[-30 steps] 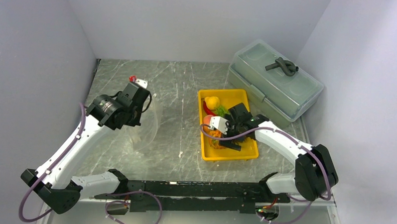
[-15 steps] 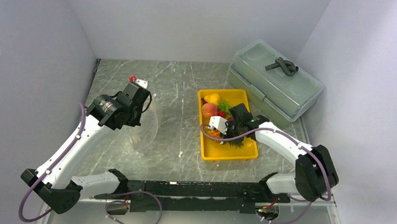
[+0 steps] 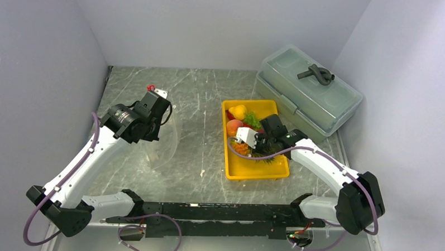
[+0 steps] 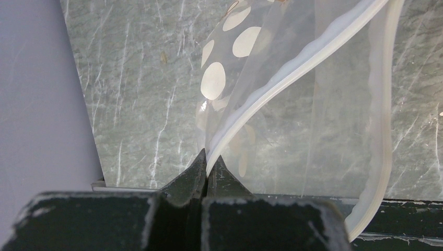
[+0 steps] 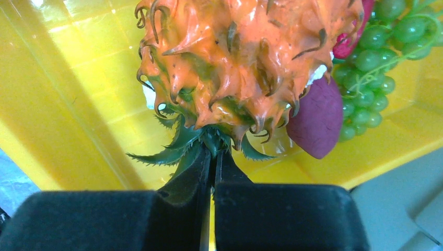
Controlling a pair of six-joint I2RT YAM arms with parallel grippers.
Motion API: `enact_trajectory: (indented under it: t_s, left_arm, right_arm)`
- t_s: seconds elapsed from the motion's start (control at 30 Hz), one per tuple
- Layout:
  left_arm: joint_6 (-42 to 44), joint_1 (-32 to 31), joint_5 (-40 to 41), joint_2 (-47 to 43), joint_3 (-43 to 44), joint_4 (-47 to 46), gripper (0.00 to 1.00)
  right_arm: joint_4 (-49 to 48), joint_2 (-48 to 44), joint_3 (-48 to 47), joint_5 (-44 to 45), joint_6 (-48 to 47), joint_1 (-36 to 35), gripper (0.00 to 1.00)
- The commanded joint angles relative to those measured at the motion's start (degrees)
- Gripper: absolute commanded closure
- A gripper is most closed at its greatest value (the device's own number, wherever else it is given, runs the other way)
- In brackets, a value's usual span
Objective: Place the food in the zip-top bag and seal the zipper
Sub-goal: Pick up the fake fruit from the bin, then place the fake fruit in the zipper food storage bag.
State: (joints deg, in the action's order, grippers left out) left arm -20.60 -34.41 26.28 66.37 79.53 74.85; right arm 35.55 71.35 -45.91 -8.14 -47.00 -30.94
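Observation:
The clear dotted zip-top bag (image 3: 163,146) hangs open over the left of the table, its whitish zipper (image 4: 292,68) curving away from my left gripper (image 4: 208,157), which is shut on one mouth edge (image 3: 156,109). In the yellow tray (image 3: 258,167) lies the food: orange pineapple (image 5: 235,57) (image 3: 240,148), green grape bunch (image 5: 376,63), red chili pepper (image 5: 316,117), orange round fruit (image 3: 234,127) and yellow lemon (image 3: 240,111). My right gripper (image 5: 213,157) (image 3: 262,143) is shut on the pineapple's green crown.
A big grey-green lidded box (image 3: 308,92) with a dark handle stands at the back right, close behind the tray. Grey walls close in the left, back and right. The arms' black base rail (image 3: 217,214) runs along the near edge.
My right gripper has shut on the pineapple's crown and shifted slightly toward the right in the tray. The left arm and bag have barely moved.

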Motion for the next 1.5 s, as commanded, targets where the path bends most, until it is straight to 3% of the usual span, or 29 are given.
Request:
enact_trajectory:
  t_s: [0.0, 0.5, 0.97, 1.47]
  left_arm:
    - [0.12, 0.14, -0.1, -0.24, 1.77, 0.25, 1.0]
    - [-0.52, 0.14, -0.17, 2.41, 3.57, 0.41, 1.0]
    - [-2.14, 0.14, -3.37, 5.58, 4.32, -1.06, 1.0]
    - [-4.39, 0.18, -5.86, 7.59, 4.38, -2.62, 1.0]
  right_arm:
    - [1.7, -2.96, -5.19, 1.03, -0.69, 0.18, 1.0]
    - [7.74, -6.04, -15.37, -3.67, 5.09, -0.89, 1.0]
    - [8.13, -7.45, -22.75, -8.1, 16.86, -14.43, 1.0]
    - [8.9, -2.57, -32.0, -17.19, 32.91, -20.7, 1.0]
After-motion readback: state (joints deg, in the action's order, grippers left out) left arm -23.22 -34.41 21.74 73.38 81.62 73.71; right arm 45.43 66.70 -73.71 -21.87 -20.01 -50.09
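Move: The right hand already grips the pineapple's leaves; the pineapple's body sits about 7 cm to its left and 2 cm ahead. The open bag mouth is roughly 29 cm left, 2 cm back and 14 cm higher. The peach is about 10 cm left and 7 cm ahead, the green grapes 3 cm left and 9 cm ahead, both slightly lower. From the left hand, which still pinches the bag's rim, the pineapple is some 27 cm right, 4 cm ahead and 16 cm below. Right hand raises leaf-gripped pineapple some 19 cm, swinging left and back towards bag; left hand eases bag right. ##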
